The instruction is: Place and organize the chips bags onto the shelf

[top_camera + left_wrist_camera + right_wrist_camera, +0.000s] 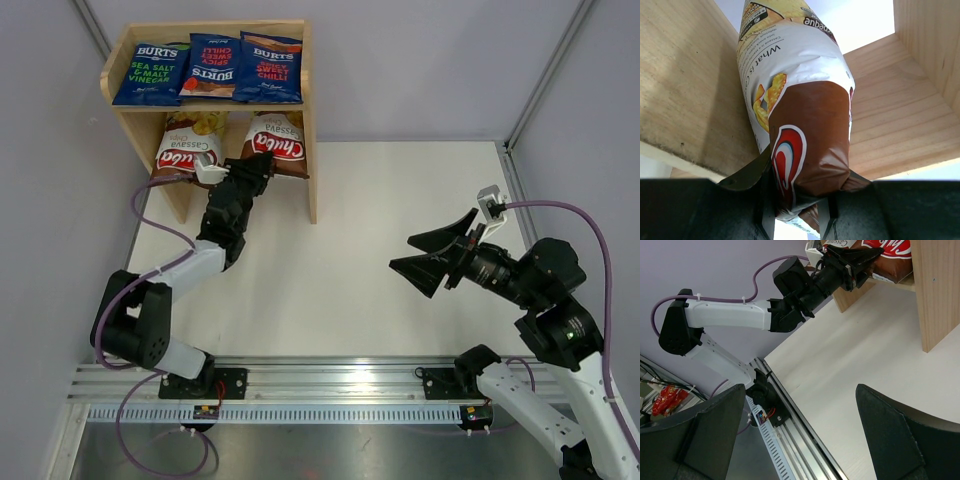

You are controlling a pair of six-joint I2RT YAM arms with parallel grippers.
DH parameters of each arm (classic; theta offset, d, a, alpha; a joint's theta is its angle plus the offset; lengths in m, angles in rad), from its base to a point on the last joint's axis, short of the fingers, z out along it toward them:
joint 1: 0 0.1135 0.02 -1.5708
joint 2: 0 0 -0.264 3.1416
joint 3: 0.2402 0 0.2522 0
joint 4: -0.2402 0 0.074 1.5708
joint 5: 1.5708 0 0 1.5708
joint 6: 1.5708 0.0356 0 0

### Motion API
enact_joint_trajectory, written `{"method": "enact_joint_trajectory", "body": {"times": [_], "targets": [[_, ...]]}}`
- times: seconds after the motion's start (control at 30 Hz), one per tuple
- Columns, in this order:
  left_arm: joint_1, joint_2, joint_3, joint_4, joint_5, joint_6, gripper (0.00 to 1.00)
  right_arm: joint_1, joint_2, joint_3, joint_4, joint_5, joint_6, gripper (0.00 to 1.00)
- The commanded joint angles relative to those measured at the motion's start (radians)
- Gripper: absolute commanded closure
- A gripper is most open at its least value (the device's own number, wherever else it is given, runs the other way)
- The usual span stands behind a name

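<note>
The wooden shelf stands at the back left. Three dark blue Burts chips bags lie side by side on its top tier. Two brown-and-white Chuba bags sit in the lower tier, one on the left and one on the right. My left gripper reaches into the lower tier and is shut on the right Chuba bag, pinching its bottom end between the fingers. My right gripper hangs open over the right half of the table, holding nothing.
The shelf's right side panel flanks the held bag closely. A metal rail with both arm bases runs along the near edge. Grey walls close in the white table on the left, back and right.
</note>
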Motion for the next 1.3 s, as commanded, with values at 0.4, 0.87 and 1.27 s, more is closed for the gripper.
{"method": "enact_joint_trajectory", "body": {"times": [0.4,0.87,1.27], "targets": [[-0.012,0.056,0.082,-0.025,-0.085,0.073,0.81,0.002,0.006,-0.020,0.062,-0.024,-0.024,0.01],[-0.046,-0.082,0.002,-0.116,-0.125,0.087,0.20,0.002,-0.004,-0.040,0.074,-0.031,-0.013,0.01],[-0.049,-0.321,0.054,-0.653,-0.119,0.050,0.01,0.002,-0.003,-0.041,0.053,0.009,-0.013,0.01]]}}
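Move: My left hand has the front end of the last Chuba bag pinched in its fingers on the lower shelf; the bag's middle lies about 9 cm ahead, 2 cm to the right and level with the hand. The other Chuba bag's middle is some 15 cm to the left and 8 cm ahead, while the shelf's right side panel stands about 9 cm right and 10 cm ahead. From my right hand, the held bag is roughly 38 cm ahead, 26 cm left and 12 cm lower. With my left hand still gripping the bag's front end, I ease it forward a last 1 cm into the lower shelf. Then I spread the fingers from a third open to fully open, sinking a bit over 1 cm as they let go, and draw back about 6 cm out of the shelf, drifting slightly left and up and tipping the fingers down some 10 degrees. ##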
